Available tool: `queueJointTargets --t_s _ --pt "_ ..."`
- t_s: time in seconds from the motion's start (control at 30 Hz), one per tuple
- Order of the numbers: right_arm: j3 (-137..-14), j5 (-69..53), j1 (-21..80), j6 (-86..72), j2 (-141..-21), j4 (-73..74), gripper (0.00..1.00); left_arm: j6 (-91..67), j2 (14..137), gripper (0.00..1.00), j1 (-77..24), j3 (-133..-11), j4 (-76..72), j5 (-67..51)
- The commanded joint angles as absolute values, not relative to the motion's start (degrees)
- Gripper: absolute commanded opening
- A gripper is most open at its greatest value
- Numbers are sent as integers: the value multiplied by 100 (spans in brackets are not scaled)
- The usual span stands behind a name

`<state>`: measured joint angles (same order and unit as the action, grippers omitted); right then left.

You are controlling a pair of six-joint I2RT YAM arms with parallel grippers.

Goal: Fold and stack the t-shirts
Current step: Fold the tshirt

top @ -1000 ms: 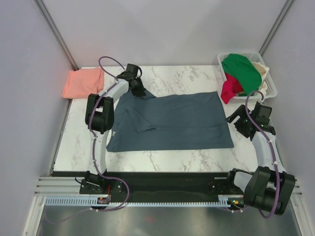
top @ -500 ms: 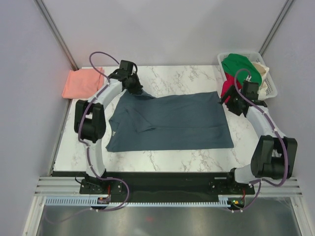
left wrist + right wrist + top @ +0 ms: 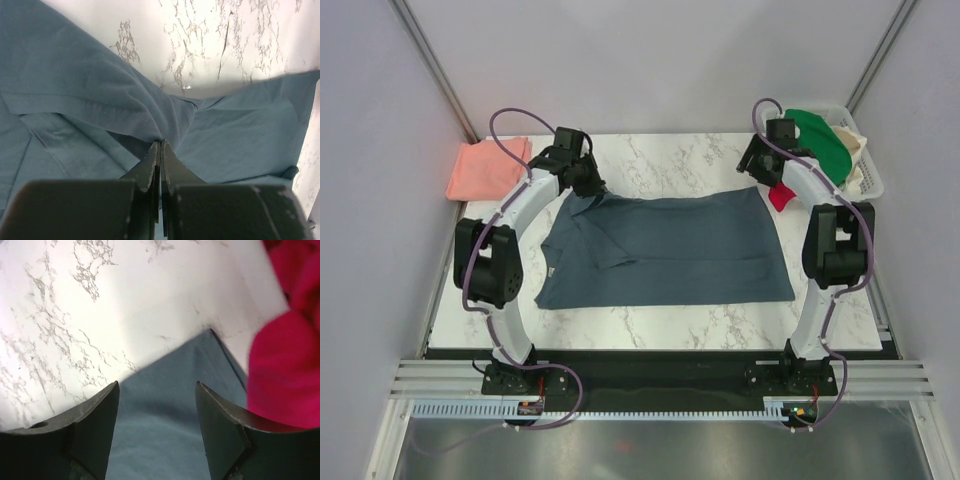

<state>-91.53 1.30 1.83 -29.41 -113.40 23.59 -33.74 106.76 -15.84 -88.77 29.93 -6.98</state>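
A large slate-blue t-shirt (image 3: 670,250) lies spread on the marble table (image 3: 690,155). My left gripper (image 3: 591,186) is at its far left corner, shut on a pinched fold of the blue cloth (image 3: 150,120), fingertips together (image 3: 160,143). My right gripper (image 3: 757,172) hovers over the shirt's far right corner (image 3: 200,347). It is open, with the blue cloth (image 3: 160,440) showing between its fingers (image 3: 107,400) and nothing gripped. A salmon-pink t-shirt (image 3: 488,168) lies folded at the table's far left corner.
A white basket (image 3: 868,180) at the far right holds a green garment (image 3: 815,140), a red one (image 3: 782,193) hanging over its side, and a cream one. The red cloth (image 3: 285,365) lies just right of my right fingers.
The right arm has swung from the table's right side up to the shirt's far right corner, its jaws narrowing somewhat. The left gripper has lifted its held corner.
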Motion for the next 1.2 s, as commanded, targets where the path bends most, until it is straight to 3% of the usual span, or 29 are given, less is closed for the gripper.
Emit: queueJointTargets --t_s 0.0,0.3,0.6,0.87,0.9,1.03,1.1,1.17 --pt "-9842 729 369 -2751 -11846 2742 70 -3103 10801 2 -1600 -8929 2865 -905" --pt "-10731 2205 571 -2391 -12867 3278 64 -3094 11144 2 -1600 -9105 2848 -1081" --pt "-10951 2180 404 -2408 -13350 3261 57 -3050 11329 2 -1626 -9106 2839 -1090" --pt "-10986 2153 396 -2408 -13640 3217 34 -2997 11452 2 -1679 -9088 2839 -1107" --pt "-10969 2136 387 -2408 -13658 3208 25 -2988 11461 6 -1679 -9088 2830 -1125" --pt "-10890 2066 395 -2408 -13658 3173 9 -2900 11260 45 -1661 -8983 2874 -627" --pt "-10837 2013 395 -2408 -13623 3138 4 -3022 10961 52 -1539 -8729 2892 -300" --pt "-10758 1987 395 -2408 -13570 3120 3 -3155 10785 52 -1381 -8309 2787 -18"
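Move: The shirt's far right corner lies about 3 cm ahead of the open right hand, 4 cm to its right and 9 cm below. The red cloth hangs some 11 cm to that hand's right and 2 cm ahead, 7 cm lower. The left hand still grips shirt cloth, its laying-down place about 12 cm straight below; the folded flap lies roughly 8 cm back, 1 cm right. From that hand the corner is some 48 cm right, 10 cm ahead. The shirt's far right corner gets pinched by the right hand, which sinks about 9 cm and eases forward and right, rolling some 20 degrees so its left side dips, then shuts its fingers on the cloth. The left hand lowers its held cloth about 6 cm towards the shirt's upper left part, then opens its fingers and lets go. ##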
